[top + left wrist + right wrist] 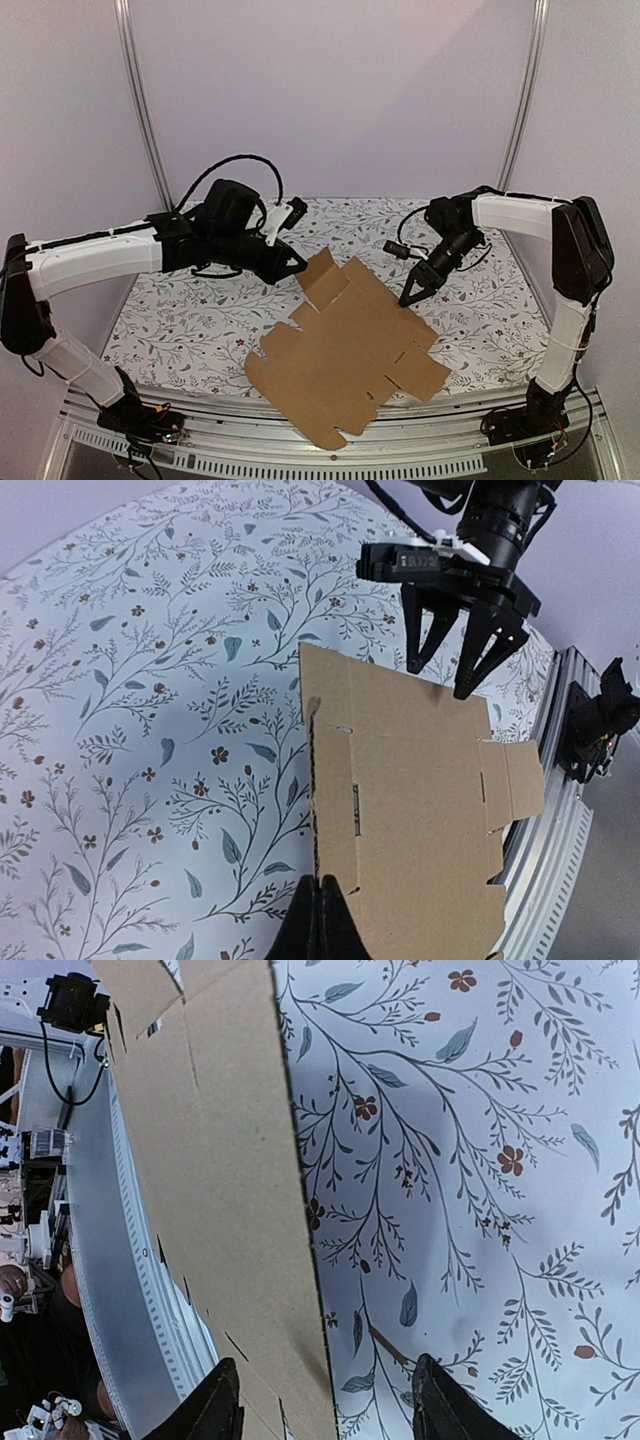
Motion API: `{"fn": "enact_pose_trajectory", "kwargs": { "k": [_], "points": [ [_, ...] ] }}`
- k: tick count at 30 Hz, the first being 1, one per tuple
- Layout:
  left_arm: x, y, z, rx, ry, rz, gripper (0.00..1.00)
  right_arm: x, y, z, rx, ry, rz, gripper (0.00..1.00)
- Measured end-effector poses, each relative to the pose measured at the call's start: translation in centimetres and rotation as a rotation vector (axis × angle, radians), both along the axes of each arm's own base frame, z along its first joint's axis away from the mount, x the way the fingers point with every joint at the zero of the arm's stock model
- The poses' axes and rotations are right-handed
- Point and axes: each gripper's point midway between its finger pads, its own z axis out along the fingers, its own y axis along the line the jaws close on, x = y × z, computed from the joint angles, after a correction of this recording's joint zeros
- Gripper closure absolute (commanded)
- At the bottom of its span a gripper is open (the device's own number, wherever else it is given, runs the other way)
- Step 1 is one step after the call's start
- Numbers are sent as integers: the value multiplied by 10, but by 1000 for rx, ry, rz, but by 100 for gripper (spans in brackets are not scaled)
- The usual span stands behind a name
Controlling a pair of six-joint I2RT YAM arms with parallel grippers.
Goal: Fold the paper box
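Observation:
The paper box [340, 350] is a flat brown die-cut sheet tilted up above the floral cloth, its near corner hanging over the table's front rail. A small flap [320, 275] at its far left stands slightly raised. My left gripper [299, 263] is shut, and its tips [322, 885] touch that flap's corrugated edge [313, 780]; I see nothing between the fingers. My right gripper [412, 296] hovers open over the sheet's far right edge. In the right wrist view one finger [222, 1405] is above the cardboard [210, 1160] and the other finger [440, 1400] is above the cloth.
The floral tablecloth [190, 310] covers the table. A slotted aluminium rail [400, 455] runs along the front edge, with both arm bases and cables there. White walls and two metal poles [145, 110] close off the back. The right gripper [440, 680] also shows in the left wrist view.

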Motion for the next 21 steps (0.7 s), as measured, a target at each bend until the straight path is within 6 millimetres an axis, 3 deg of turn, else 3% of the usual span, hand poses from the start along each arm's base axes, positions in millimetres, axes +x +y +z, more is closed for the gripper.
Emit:
{"fn": "enact_pose_trajectory", "kwargs": {
  "k": [5, 9, 15, 21],
  "points": [
    [-3, 4, 6, -14, -15, 4, 100, 2, -1, -1, 6, 11, -14, 42],
    [-2, 5, 9, -23, -23, 13, 100, -8, 1, -3, 33, 81, 3, 46],
    [1, 5, 9, -24, -38, 26, 100, -30, 5, 5, 98, 175, 70, 72],
    [3, 6, 9, -21, -45, 36, 100, -35, 10, 6, 140, 205, 104, 85]
  ]
}}
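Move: Between and just behind the right hand's open fingertips runs the paper box's far right edge, its gripping spot about 3 cm back, 1 cm left and level with the hand. The raised corner flap, still pinched by the left hand, lies about 17 cm left, 2 cm farther out and 4 cm higher; the near side flap is roughly 16 cm back, 1 cm right and 5 cm lower. From the left hand that edge spot is some 20 cm right, 7 cm back and 7 cm lower. Drawing back about 3.5 cm, the right hand brings its fingers onto the far right edge, one on each face of the cardboard, its fingertips swinging some 15 degrees towards the robot. After a brief pause the fingers go from half open to mostly closed about the edge. The left hand keeps its pinch on the flap and rises about 1 cm. ##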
